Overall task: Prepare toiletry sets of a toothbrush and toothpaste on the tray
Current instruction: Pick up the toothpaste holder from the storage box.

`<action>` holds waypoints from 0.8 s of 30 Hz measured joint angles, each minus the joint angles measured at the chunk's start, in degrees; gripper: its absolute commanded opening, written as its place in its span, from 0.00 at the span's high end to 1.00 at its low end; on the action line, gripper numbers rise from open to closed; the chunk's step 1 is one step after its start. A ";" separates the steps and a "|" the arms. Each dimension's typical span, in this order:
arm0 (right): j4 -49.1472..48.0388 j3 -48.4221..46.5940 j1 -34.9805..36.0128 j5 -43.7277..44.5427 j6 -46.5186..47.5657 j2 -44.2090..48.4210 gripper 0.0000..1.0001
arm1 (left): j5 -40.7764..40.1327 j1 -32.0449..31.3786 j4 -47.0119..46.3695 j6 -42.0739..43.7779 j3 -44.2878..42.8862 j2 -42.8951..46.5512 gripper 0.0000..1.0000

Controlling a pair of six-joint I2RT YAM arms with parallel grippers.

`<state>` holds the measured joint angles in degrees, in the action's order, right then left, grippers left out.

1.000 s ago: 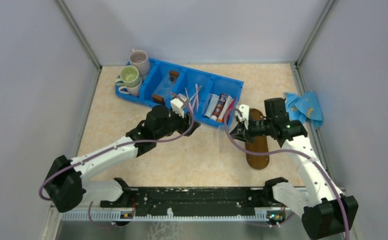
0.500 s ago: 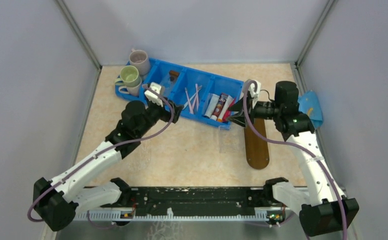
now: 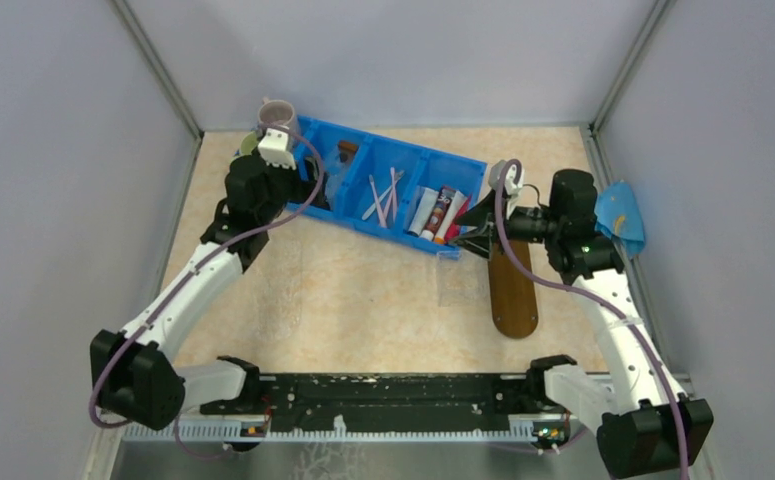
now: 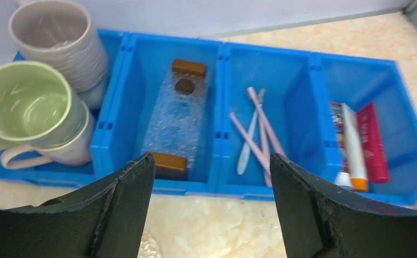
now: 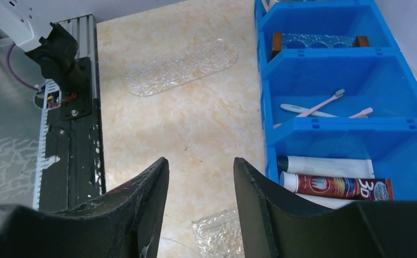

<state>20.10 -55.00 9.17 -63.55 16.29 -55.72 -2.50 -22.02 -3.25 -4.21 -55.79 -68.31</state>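
Note:
Several pink and white toothbrushes lie in the blue bin's third compartment. The toothpaste tubes, white and red, lie in its right-end one. The dark brown oval tray rests on the table to the right of the bin. My left gripper hangs open above the bin's near-left side, holding nothing. My right gripper is open and holds nothing, level with the bin's right end by the tray's far tip.
The blue bin also holds mugs and a clear holder with brown ends. Clear plastic pieces lie on the table. A blue cloth sits at the right wall.
My left arm has swung left and back toward the mug end of the bin, its jaws opening wide. My right gripper has risen at the bin's right end and opened.

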 measured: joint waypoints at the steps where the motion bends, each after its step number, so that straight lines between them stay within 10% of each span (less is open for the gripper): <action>1: -0.39 0.28 -0.15 -0.02 -0.09 0.04 0.51 | 0.70 1.46 -0.04 -0.09 -0.13 -1.20 0.18; 12: 1.90 0.55 -3.10 0.52 2.49 -3.17 0.51 | 9.14 11.10 -0.09 -2.08 -10.16 -22.08 0.51; 24: 6.93 -0.74 -7.37 1.38 6.40 -9.70 0.52 | 10.75 11.13 7.69 2.95 -32.85 -39.82 0.47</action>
<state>27.03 -55.75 1.80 -62.17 22.70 -65.43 8.25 -10.90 4.45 -1.26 -88.64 -108.14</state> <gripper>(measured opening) 0.485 0.520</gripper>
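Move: The toothpaste holder lies on the floor of the storage box, about 14 cm ahead of the left gripper, hardly to either side, and some 16 cm below it. The toothbrushes are about 9 cm ahead and 12 cm to the right, the green mug about 16 cm ahead and 14 cm left, the grey mug about 23 cm ahead and 10 cm left. From the right gripper the toothpaste holder is roughly 23 cm ahead, 26 cm left and 17 cm below. Bring the left gripper about 16 cm forward over the toothpaste holder, sinking some 8 cm early on and then running nearly level, while the fingertips tip down about 15 degrees and the wide-open fingers narrow to roughly half, touching nothing yet. Meanwhile lower the empty right gripper about 5 cm beside the box's right end, easing forward and right, its fingers staying half open. ##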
